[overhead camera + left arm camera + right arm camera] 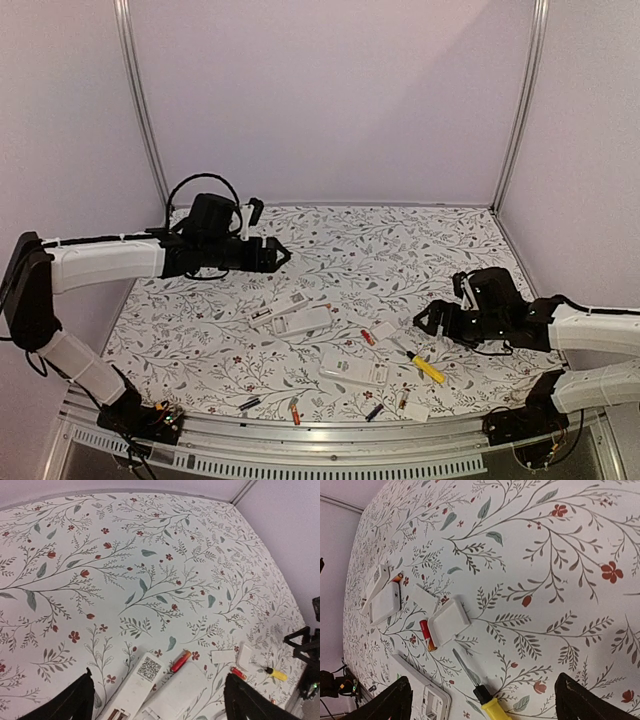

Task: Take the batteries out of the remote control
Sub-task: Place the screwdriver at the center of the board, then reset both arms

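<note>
Two white remotes (292, 316) lie side by side mid-table, and a third remote (353, 371) lies nearer the front with its battery bay (431, 707) uncovered. One red battery (180, 661) rests against the paired remotes. A second red battery (426, 635) lies beside a white cover plate (447, 621). More batteries (295, 411) sit near the front edge. My left gripper (281, 255) hovers open behind the paired remotes (134, 689), holding nothing. My right gripper (426, 322) is open and low over the table. The yellow-handled screwdriver (492, 706) lies on the table in front of it.
A second white cover plate (424, 599) lies by the first, and another (417, 411) sits near the front right. A dark battery (250, 403) and another (374, 411) lie along the front edge. Metal frame posts and lilac walls close in the floral-patterned table (400, 250).
</note>
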You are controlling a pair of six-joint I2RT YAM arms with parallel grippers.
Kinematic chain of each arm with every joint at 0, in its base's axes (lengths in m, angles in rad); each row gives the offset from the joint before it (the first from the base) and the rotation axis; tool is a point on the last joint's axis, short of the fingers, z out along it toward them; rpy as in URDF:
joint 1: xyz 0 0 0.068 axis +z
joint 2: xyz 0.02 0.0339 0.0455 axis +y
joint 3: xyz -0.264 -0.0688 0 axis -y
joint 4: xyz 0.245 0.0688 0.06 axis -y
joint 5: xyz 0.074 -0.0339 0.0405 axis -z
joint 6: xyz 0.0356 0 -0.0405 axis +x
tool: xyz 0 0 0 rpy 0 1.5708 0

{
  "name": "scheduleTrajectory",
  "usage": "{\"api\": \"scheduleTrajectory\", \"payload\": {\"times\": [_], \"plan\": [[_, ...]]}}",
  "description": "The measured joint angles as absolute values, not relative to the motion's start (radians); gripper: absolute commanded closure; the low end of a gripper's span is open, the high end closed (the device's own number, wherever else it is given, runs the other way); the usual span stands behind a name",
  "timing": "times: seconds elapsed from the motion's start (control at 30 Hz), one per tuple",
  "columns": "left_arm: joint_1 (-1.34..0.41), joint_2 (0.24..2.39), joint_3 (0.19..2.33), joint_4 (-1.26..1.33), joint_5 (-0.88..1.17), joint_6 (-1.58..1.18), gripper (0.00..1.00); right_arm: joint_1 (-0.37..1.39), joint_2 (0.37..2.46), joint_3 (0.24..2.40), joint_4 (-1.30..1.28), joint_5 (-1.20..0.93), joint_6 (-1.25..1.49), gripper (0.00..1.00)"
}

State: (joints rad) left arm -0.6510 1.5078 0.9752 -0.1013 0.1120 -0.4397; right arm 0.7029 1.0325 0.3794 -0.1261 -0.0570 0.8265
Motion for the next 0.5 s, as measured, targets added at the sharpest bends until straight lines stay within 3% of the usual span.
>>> {"api": "scheduleTrajectory", "payload": {"times": [0.2, 0.37, 0.5], "plan": [[-0.402, 1.452, 0.869, 0.009, 0.126, -0.42, 0.11, 0.53, 1.149, 0.531, -0.149, -0.009, 0.701, 0.01], [-0.112, 1.327, 0.683, 0.173, 0.112, -0.416, 0.08, 0.25, 1.174, 0.577, -0.128, -0.015, 0.564, 0.01], [0.028, 1.197, 0.455, 0.378, -0.051, -0.385, 0.05, -0.016, 1.173, 0.559, -0.007, -0.035, 0.455, 0.01]]}}
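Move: The screwdriver lies released about 7 cm below my right hand, some 2 cm back and 1 cm left. From that hand the white lid is roughly 7 cm ahead and 9 cm left, the red battery 5 cm ahead and 13 cm left, and the nearest remote about 4 cm back and 17 cm left. From my left hand the screwdriver is some 36 cm right, 14 cm back and 16 cm down. Both my hands leave the work empty and open, heading for opposite sides. My left sweeps about 30 cm left at level height, away from the remotes, swinging forward and then easing slightly back, turning some 45 degrees counter-clockwise. My right draws away from the screwdriver, first forward and then increasingly right, rising as it turns clockwise; both sets of fingers tip upward. ##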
